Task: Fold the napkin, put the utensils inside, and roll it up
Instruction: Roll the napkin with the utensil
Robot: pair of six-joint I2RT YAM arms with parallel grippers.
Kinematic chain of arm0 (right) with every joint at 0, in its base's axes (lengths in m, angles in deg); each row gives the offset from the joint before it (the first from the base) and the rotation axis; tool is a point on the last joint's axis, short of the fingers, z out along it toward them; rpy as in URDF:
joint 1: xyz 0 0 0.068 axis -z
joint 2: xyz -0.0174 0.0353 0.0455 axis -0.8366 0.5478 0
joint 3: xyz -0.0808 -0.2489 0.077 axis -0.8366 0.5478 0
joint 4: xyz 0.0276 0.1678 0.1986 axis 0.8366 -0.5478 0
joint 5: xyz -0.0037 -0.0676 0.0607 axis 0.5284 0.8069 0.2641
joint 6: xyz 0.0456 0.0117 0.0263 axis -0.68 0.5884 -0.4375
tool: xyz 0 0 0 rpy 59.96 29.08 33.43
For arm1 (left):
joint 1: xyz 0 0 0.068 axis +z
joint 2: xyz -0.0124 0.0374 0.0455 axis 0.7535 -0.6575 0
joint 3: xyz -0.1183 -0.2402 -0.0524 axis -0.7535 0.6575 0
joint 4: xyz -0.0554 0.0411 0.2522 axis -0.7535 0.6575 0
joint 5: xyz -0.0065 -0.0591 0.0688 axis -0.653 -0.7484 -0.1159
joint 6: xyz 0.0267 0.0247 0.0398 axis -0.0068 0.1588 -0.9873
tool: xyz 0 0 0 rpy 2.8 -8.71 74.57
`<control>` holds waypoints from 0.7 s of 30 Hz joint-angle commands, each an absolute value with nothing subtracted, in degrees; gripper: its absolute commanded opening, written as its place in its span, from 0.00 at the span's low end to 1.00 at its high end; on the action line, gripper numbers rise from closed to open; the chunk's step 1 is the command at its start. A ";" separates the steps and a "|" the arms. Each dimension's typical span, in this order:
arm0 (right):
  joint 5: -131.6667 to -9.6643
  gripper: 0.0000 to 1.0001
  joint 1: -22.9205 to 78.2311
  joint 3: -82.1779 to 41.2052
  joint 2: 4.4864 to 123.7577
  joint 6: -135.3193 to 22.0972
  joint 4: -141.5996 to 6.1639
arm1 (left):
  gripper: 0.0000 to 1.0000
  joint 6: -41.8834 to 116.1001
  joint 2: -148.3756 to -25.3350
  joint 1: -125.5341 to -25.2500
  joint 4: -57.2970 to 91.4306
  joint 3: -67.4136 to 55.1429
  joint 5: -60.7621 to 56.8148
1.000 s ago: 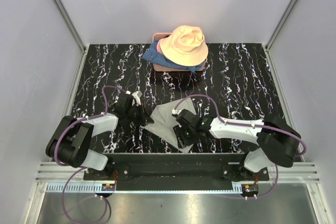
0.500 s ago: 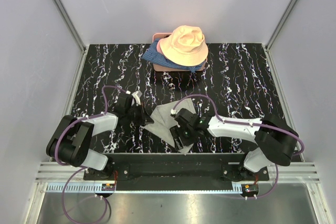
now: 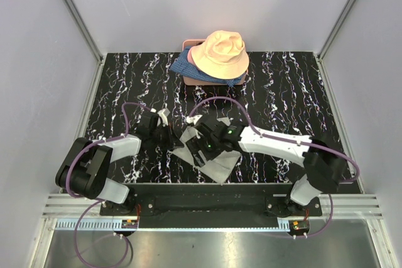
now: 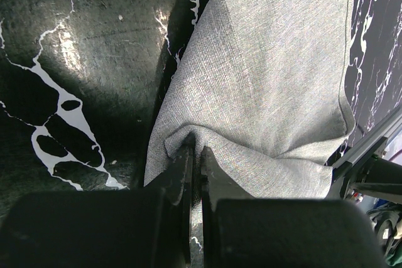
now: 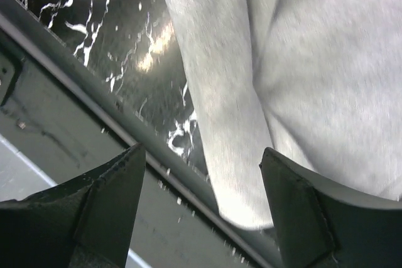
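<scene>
The light-grey napkin (image 3: 221, 165) lies crumpled near the table's front edge, between the two arms. My left gripper (image 3: 169, 137) is at its left edge. In the left wrist view that gripper (image 4: 195, 150) is shut on a pinched fold of the napkin (image 4: 270, 73). My right gripper (image 3: 205, 145) hovers over the cloth's middle. In the right wrist view it (image 5: 202, 162) stands open, and a rounded corner of the napkin (image 5: 295, 61) lies below, untouched by its fingers (image 5: 116, 186). The utensils are out of view.
A peach bucket hat (image 3: 220, 53) rests on blue patterned fabric (image 3: 183, 64) and a pink box (image 3: 187, 44) at the back middle. The metal front rail (image 5: 88, 86) runs right beside the napkin's near corner. Grey walls close in the black marbled table (image 3: 282, 92).
My right gripper has opened wider and moved left and away from the front edge, over the napkin. The cloth's near flap is now uncovered. The left gripper has stayed shut in place.
</scene>
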State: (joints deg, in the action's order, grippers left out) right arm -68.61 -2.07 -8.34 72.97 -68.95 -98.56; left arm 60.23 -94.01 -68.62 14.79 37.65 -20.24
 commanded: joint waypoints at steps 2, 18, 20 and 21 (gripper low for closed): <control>-64.61 0.83 -4.30 -12.09 79.89 -62.37 -93.68 | 0.00 57.43 -95.65 -67.70 18.20 37.21 -16.12; -69.70 0.57 -4.92 -10.24 88.60 -62.19 -89.18 | 0.00 57.26 -96.44 -67.70 18.03 36.68 -16.74; -70.14 0.48 -4.83 -9.63 88.86 -62.28 -89.10 | 0.00 57.35 -96.09 -67.70 17.42 37.03 -17.44; -70.49 0.45 -4.83 -9.45 89.12 -62.19 -89.01 | 0.00 57.52 -95.48 -67.70 16.72 37.03 -17.62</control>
State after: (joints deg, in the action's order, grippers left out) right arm -67.23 -4.30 -10.37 87.66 -62.20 -91.13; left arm 59.83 -94.82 -68.29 15.84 36.65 -20.89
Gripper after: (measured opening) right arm 0.499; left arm 0.031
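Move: Just below the right hand, about 8 cm down, 2 cm left and 1 cm forward, is the stretch of napkin roll it goes for. The left fingers' grip on the napkin is roughly 5 cm ahead of this hand and 8 cm left; the roll's near right end is some 6 cm back and 8 cm right, and the flat napkin's middle 4 cm ahead, 6 cm right. From the left hand, that target stretch is about 6 cm right and 4 cm back. Dropping about 7 cm onto the napkin roll and drifting a couple of centimetres left early on, the right hand brings its fingers astride the rolled edge. It turns slightly counter-clockwise and, low down, draws the wide-open fingers in to about half open, the tips reaching the cloth on both sides. The left hand stays put, still pinching the roll's far left end. ##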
